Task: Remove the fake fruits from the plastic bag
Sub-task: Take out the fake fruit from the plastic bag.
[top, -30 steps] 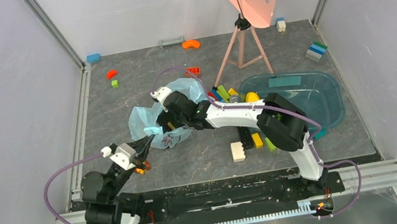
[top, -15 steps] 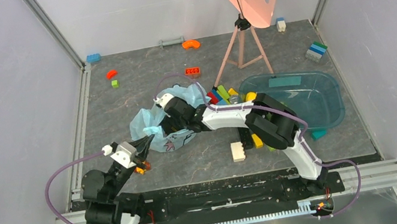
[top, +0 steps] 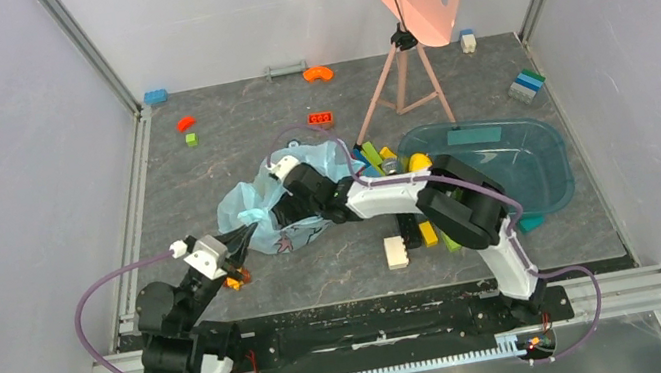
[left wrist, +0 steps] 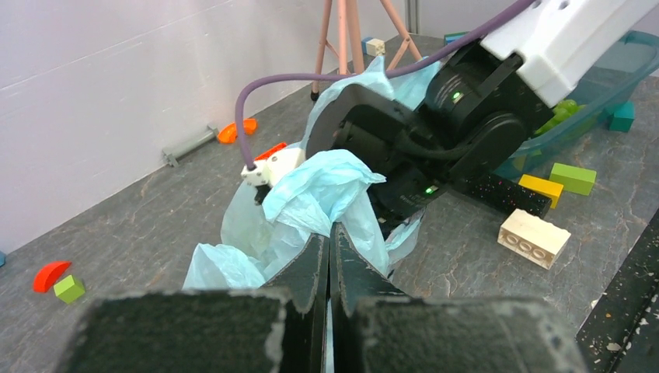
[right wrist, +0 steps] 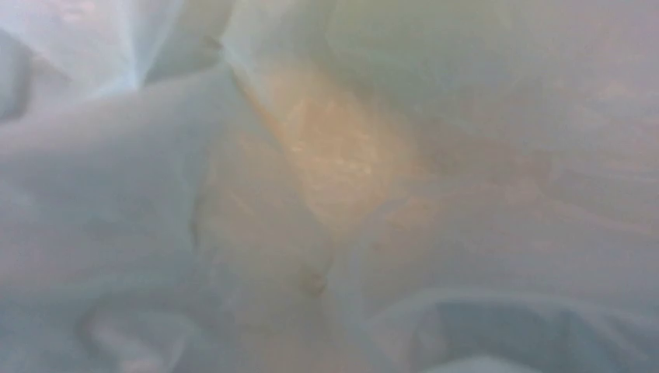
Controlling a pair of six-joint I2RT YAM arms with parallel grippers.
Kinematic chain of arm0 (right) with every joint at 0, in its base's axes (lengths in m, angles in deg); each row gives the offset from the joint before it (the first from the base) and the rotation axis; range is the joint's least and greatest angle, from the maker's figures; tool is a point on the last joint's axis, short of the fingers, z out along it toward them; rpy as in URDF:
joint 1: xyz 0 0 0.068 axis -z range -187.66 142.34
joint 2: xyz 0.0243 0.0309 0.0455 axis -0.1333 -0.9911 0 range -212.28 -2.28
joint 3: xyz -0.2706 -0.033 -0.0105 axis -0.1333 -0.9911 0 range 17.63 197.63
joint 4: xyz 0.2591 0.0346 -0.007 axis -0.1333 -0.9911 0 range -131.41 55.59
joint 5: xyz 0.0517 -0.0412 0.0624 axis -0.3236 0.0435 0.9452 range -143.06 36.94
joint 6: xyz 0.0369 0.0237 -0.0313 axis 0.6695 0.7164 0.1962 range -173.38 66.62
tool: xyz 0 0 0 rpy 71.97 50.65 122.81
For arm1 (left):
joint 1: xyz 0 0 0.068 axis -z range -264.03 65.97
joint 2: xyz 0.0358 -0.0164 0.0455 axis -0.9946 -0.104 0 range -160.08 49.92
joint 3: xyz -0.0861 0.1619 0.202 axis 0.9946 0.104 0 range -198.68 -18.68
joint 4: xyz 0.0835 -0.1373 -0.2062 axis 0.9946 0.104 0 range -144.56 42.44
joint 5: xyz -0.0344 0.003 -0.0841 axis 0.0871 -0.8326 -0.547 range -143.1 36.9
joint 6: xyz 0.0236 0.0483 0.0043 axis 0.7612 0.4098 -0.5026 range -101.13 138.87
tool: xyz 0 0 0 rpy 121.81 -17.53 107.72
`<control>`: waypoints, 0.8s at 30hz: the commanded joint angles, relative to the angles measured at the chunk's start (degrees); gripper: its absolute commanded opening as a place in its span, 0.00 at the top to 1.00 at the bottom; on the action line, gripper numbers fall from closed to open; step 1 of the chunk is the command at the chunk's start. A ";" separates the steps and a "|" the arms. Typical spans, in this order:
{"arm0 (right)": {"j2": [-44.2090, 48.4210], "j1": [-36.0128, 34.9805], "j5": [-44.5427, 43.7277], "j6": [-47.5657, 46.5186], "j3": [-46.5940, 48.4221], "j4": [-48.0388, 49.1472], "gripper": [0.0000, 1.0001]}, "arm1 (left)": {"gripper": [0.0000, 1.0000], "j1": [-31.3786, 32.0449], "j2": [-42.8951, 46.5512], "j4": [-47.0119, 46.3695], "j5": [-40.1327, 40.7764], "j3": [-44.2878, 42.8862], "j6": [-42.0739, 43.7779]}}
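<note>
The light blue plastic bag [top: 253, 204] lies crumpled left of centre; it also shows in the left wrist view [left wrist: 311, 194]. My left gripper [top: 246, 231] is shut on the bag's near edge, with thin film pinched between its closed jaws [left wrist: 329, 233]. My right arm's wrist [top: 307, 190] reaches into the bag's mouth from the right, and its fingers are buried under the plastic. The right wrist view shows only blurred bag film with a pale orange patch [right wrist: 342, 155] behind it. A yellow lemon [top: 419, 162] sits by the tub's left rim. A green fruit [left wrist: 563, 115] lies inside the tub.
A teal see-through tub [top: 526, 164] stands on the right. Coloured bricks lie beside it, among them a cream one [top: 396, 251] and a red one [top: 320, 118]. A pink tripod [top: 404, 73] with a perforated board stands at the back. More toy pieces lie along the far edge.
My right wrist has shifted slightly right and lower into the bag, and the bag has bulged around it. The left gripper has kept its hold in place.
</note>
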 commanded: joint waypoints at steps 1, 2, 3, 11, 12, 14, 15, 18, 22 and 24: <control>9.64 0.61 0.31 -0.71 -3.21 2.78 0.45 | 0.98 0.04 -2.34 -2.31 1.48 -0.17 -0.33; 11.15 0.61 0.93 -0.61 -3.77 2.69 0.45 | 0.98 0.04 -2.71 -2.39 1.80 -0.24 -0.67; 12.24 0.66 1.76 -0.48 -3.99 2.23 0.45 | 0.98 0.04 -3.10 -2.47 2.35 -0.25 -1.06; 20.53 0.62 7.00 0.90 -5.92 -0.56 0.45 | 0.98 0.04 -4.77 -1.44 6.52 -0.71 -2.03; 21.34 0.61 7.48 0.90 -5.95 -1.03 0.45 | 0.98 0.04 -5.25 -1.39 6.84 -0.95 -2.08; 23.43 0.65 8.91 0.92 -6.13 -1.56 0.45 | 0.98 0.04 -6.25 -1.43 7.62 -1.35 -2.57; 24.34 0.53 9.85 0.91 -6.26 -1.76 0.45 | 0.98 0.02 -7.02 -1.37 7.81 -1.55 -2.81; 27.50 0.53 11.71 0.91 -6.44 -2.96 0.45 | 0.98 0.04 -8.88 -0.93 8.21 -2.53 -3.00; 31.39 0.58 14.50 1.12 -7.27 -4.71 0.44 | 0.98 0.04 -10.02 -1.12 8.54 -2.78 -3.64; 33.65 0.51 15.56 1.35 -8.75 -5.47 0.44 | 0.98 0.04 -9.90 -1.58 8.87 -2.70 -4.01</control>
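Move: The yellow pear sits between the right fingers, low inside the plastic bag. Its likely destination, the blue tub, is centred about 39 cm to the right, some 3 cm farther out and roughly level. From the right hand, the red brick lies around 17 cm ahead and 9 cm right, the white block 10 cm back and 19 cm right. From the left gripper on the bag's edge, the pear is about 15 cm ahead, 7 cm right and 24 cm below. The yellow pear, still gripped between the right hand's pads, is drawn quickly up some 18 cm out of the bag; the pull bends back towards the base, about 5 cm, while the hand's left side rolls up nearly 20 degrees. The left hand keeps its pinch on the bag's edge, easing a few centimetres forward and down and tipping down about 10 degrees. ##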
